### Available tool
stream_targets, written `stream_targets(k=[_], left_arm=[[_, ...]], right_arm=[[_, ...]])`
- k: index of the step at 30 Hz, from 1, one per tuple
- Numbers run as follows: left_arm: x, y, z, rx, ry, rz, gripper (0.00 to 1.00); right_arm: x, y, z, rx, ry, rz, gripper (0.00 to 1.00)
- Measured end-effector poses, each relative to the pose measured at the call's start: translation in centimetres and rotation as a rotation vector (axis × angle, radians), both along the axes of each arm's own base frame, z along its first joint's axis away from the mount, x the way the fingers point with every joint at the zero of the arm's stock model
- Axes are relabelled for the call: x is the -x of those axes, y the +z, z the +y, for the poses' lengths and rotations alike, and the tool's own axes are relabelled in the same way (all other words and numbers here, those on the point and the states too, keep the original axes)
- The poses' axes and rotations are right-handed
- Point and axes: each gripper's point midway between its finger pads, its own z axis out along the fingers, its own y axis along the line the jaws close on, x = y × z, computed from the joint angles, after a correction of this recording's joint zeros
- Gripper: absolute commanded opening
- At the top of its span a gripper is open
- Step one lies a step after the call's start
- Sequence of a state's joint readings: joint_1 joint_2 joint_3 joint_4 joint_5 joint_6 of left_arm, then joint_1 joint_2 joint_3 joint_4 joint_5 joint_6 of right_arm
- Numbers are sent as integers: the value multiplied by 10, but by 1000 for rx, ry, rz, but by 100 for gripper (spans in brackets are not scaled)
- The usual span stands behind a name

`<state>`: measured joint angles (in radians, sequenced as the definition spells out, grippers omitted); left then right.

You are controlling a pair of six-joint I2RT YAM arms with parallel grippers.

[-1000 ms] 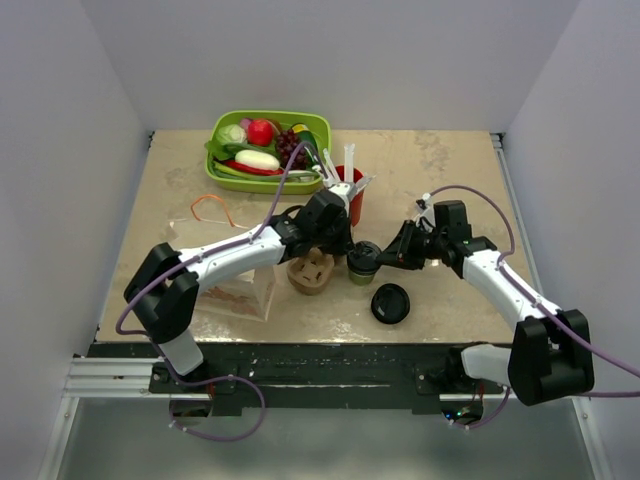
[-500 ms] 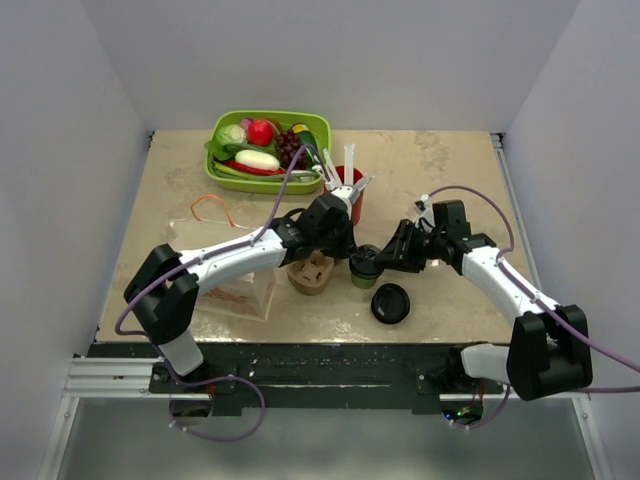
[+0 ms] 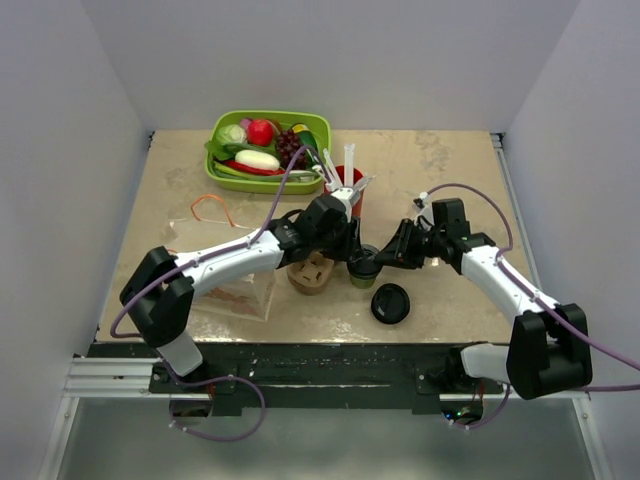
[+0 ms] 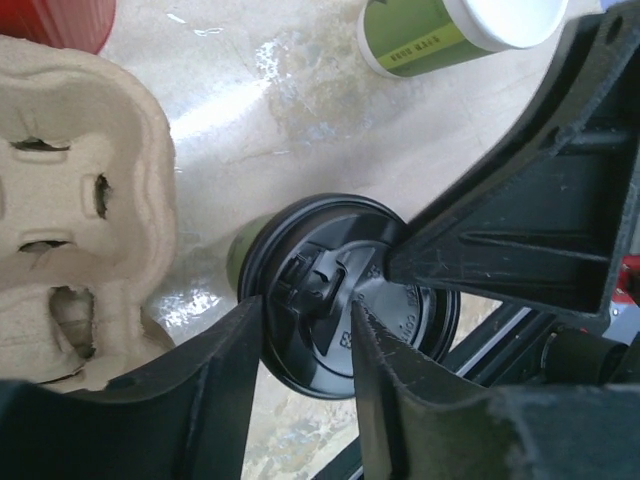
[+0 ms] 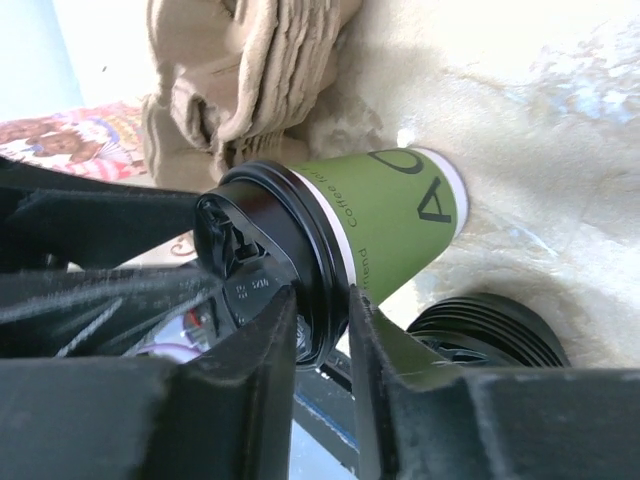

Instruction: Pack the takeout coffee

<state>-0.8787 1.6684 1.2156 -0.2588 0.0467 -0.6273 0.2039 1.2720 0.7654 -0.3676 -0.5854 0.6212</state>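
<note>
The takeout coffee point(image 3: 362, 267) is a green paper cup point(image 5: 390, 225) with a black lid point(image 4: 340, 290), standing just right of the brown carrier point(image 3: 311, 272). My right gripper point(image 5: 320, 300) is slightly open at the lid's rim, one finger on each side; in the top view it point(image 3: 383, 260) reaches the cup from the right. My left gripper point(image 4: 305, 320) hovers over the lid from the left with its jaws apart and nothing clamped between them; from above it point(image 3: 345, 248) sits at the cup's upper left.
A loose black lid point(image 3: 390, 303) lies in front of the cup. A red cup with white sticks point(image 3: 350, 195) stands behind it. A second green cup point(image 4: 450, 35) shows in the left wrist view. A green tray of food point(image 3: 318, 125) is at the back, and a paper bag point(image 3: 240, 290) at the left.
My left gripper has gone from shut to open over the lid. My right gripper has stayed at the cup and opened slightly at the lid's rim.
</note>
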Motion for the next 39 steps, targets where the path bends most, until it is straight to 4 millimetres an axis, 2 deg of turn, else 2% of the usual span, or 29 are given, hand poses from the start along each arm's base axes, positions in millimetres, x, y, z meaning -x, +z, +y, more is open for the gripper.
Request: stream_targets(k=[5, 9, 15, 22, 28, 32, 35, 39], left_arm=[[6, 3, -1, -2, -26, 0, 54], [10, 1, 5, -26, -30, 12, 62], [16, -6, 14, -68, -26, 42, 68], [16, 13, 15, -34, -20, 10, 82], [4, 19, 16, 1, -4, -1, 100], [-7, 19, 15, 27, 0, -3, 100], [-8, 10, 9, 34, -17, 14, 99], [-6, -1, 2, 39, -43, 39, 92]], right_arm=[[-3, 2, -7, 65, 1, -20, 56], [-2, 5, -11, 100, 19, -26, 65], [0, 9, -8, 81, 50, -31, 69], [4, 13, -8, 74, 54, -30, 72], [10, 21, -19, 123, -3, -48, 71], [13, 26, -17, 91, -26, -59, 71], [19, 17, -15, 78, -33, -23, 71], [22, 10, -14, 69, -44, 6, 69]])
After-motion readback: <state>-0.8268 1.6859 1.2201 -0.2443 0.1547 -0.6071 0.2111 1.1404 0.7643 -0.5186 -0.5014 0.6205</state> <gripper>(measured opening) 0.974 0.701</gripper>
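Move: The lidded cup's middle is about 3 cm back, 3 cm right and 6 cm below my left hand; from my right hand it is some 4 cm left, 1 cm back and 5 cm below. From the cup, the loose lids lie about 6 cm back and 6 cm right, the cardboard carrier about 4 cm ahead and 10 cm left, and the second cup about 11 cm ahead and 15 cm right. I spread both grippers at the lid's rim: my left fingers go from under half open to nearly full, my right ones to about two-thirds. My left hand eases back and left, lifts about 2 cm, then comes forward, right and down close to its start, while my right hand rises about 2.5 cm beside the lid, working back and a little right, then partly sinks. ##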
